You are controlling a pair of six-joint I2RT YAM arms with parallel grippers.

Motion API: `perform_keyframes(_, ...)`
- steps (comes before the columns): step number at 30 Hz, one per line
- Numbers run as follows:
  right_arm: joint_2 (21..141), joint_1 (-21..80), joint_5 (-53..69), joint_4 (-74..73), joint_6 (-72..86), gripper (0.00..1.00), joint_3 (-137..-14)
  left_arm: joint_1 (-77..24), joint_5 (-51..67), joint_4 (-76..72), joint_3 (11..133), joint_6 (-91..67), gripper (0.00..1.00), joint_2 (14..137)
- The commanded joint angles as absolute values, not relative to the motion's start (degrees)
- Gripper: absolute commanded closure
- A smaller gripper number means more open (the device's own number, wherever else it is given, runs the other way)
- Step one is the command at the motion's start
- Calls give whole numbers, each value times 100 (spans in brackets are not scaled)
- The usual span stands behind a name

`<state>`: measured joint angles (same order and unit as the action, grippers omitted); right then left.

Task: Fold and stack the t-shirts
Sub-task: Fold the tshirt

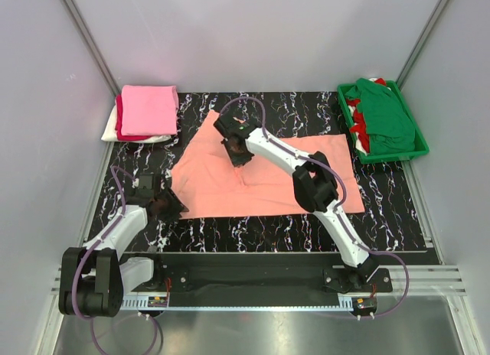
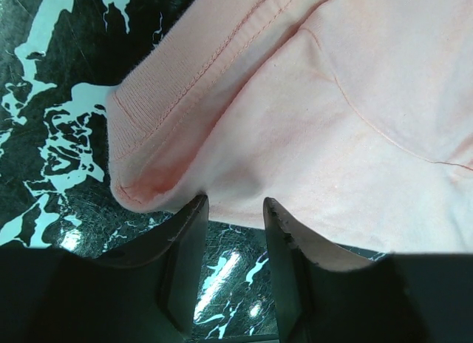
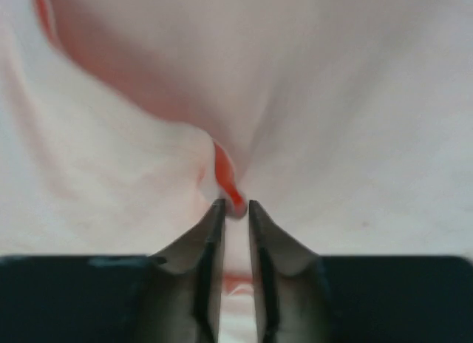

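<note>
A salmon-peach t-shirt [image 1: 260, 179] lies spread flat across the middle of the black marbled table. My right gripper [image 1: 239, 154] reaches over its upper left part and is opening around a small raised fold of that cloth [image 3: 230, 182], which puckers up between the tips of the right gripper [image 3: 236, 206]. My left gripper [image 1: 174, 206] sits low at the shirt's near left corner. In the left wrist view the left gripper [image 2: 235, 204] is open, its tips at the shirt's edge [image 2: 332, 99] beside a ribbed hem [image 2: 170, 92], with bare table between the fingers.
A folded stack [image 1: 149, 110] with a bright pink t-shirt on top, red and white beneath, rests at the back left. A green plastic tray [image 1: 390, 157] at the back right holds a dark green t-shirt [image 1: 387, 114] and a red one [image 1: 358, 122]. Grey walls enclose the table.
</note>
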<state>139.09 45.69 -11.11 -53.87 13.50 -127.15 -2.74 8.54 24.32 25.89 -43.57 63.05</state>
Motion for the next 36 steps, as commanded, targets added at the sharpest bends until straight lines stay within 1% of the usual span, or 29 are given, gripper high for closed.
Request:
perform_keyframes(1,14219,4386,-809,-5369,1354,70,-13191,-281,633,2461,2531,-4315,58,6354)
perform_keyframes(2,14290,4281,-800,-5414,1380,42,-13297,-281,633,2461,2531,-4315,58,6363)
perform_keyframes(3,14352,4228,-791,-5458,1389,35,-13402,-281,650,2452,2549,-4315,58,6372)
perform_keyframes(4,14413,4184,-782,-5502,1406,31,-13569,-281,676,2461,2549,-4315,58,6381)
perform_keyframes(6,14405,4000,-774,-5519,1432,26,-13693,-281,703,2470,2575,-4324,58,6355)
perform_keyframes(9,14134,3745,-782,-5537,1573,25,-13650,-281,712,2619,2715,-4298,54,6197)
perform_keyframes(10,13811,3527,-791,-5502,1643,25,-13336,-281,703,2758,2872,-4272,53,6101)
perform_keyframes(11,13608,3420,-774,-5476,1774,25,-13098,-281,686,2838,2970,-4228,49,6039)
perform_keyframes(12,13362,3297,-782,-5389,1854,25,-12774,-281,633,2926,3093,-4141,47,5995)
perform_keyframes(13,12759,3104,-791,-5135,2020,25,-11953,-281,607,3049,3207,-4096,44,5907)
perform_keyframes(15,12071,2945,-712,-4739,2162,25,-10974,-281,571,3111,3550,-3982,37,5845)
perform_keyframes(16,11432,2883,-651,-4398,2214,24,-10090,-281,589,3050,3638,-3947,35,5827)
perform_keyframes(18,10892,2769,-694,-4254,2364,24,-9381,-281,781,2875,3849,-3868,31,5914)
perform_keyframes(19,10481,2734,-677,-4176,2469,24,-8778,-281,861,2674,3928,-3841,31,6133)
perform_keyframes(21,10127,2620,-598,-4070,2566,24,-8203,-281,1045,2514,4182,-3823,31,6458)
perform_keyframes(22,9864,2584,-511,-3913,2610,24,-7661,-299,1072,2418,4262,-3815,31,6843)
perform_keyframes(24,9695,2401,-440,-3771,2750,24,-7192,-316,1160,2321,4437,-3797,31,7240)
perform_keyframes(25,9599,2347,-344,-3640,2786,24,-6807,-316,1195,2242,4473,-3779,32,7634)
perform_keyframes(31,9720,2250,-150,-3130,2918,26,-5925,-360,1433,2056,4518,-3674,34,8884)
perform_keyframes(36,9712,2259,-26,-2910,3120,27,-5380,-369,1406,2021,4017,-3744,34,8825)
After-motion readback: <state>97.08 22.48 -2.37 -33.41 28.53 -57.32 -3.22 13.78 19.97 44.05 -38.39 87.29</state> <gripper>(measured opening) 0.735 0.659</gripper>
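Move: The right hand has the point of a t-shirt flap at its fingertips. Its next place is the right half of the shirt's near strip, about 10 cm back, 23 cm right and 5 cm down, with the shirt's near edge some 6 cm back from that spot. The far sleeve lies about 12 cm ahead and 3 cm left of this hand. For the left hand, the shirt's left side is about 8 cm ahead, 2 cm right and 1 cm down; the near-left corner lies about 1 cm ahead and 3 cm left. Open the right gripper wide to let go of the flap while still running some 5 cm forward and drifting right, then swing it right and back over the shirt in a raised arc, turning about 35 degrees clockwise, and lower it open to the near strip. Meanwhile lift the left gripper from the near-left corner, open it wider, carry it about 8 cm forward and set it down at the shirt's left side. ##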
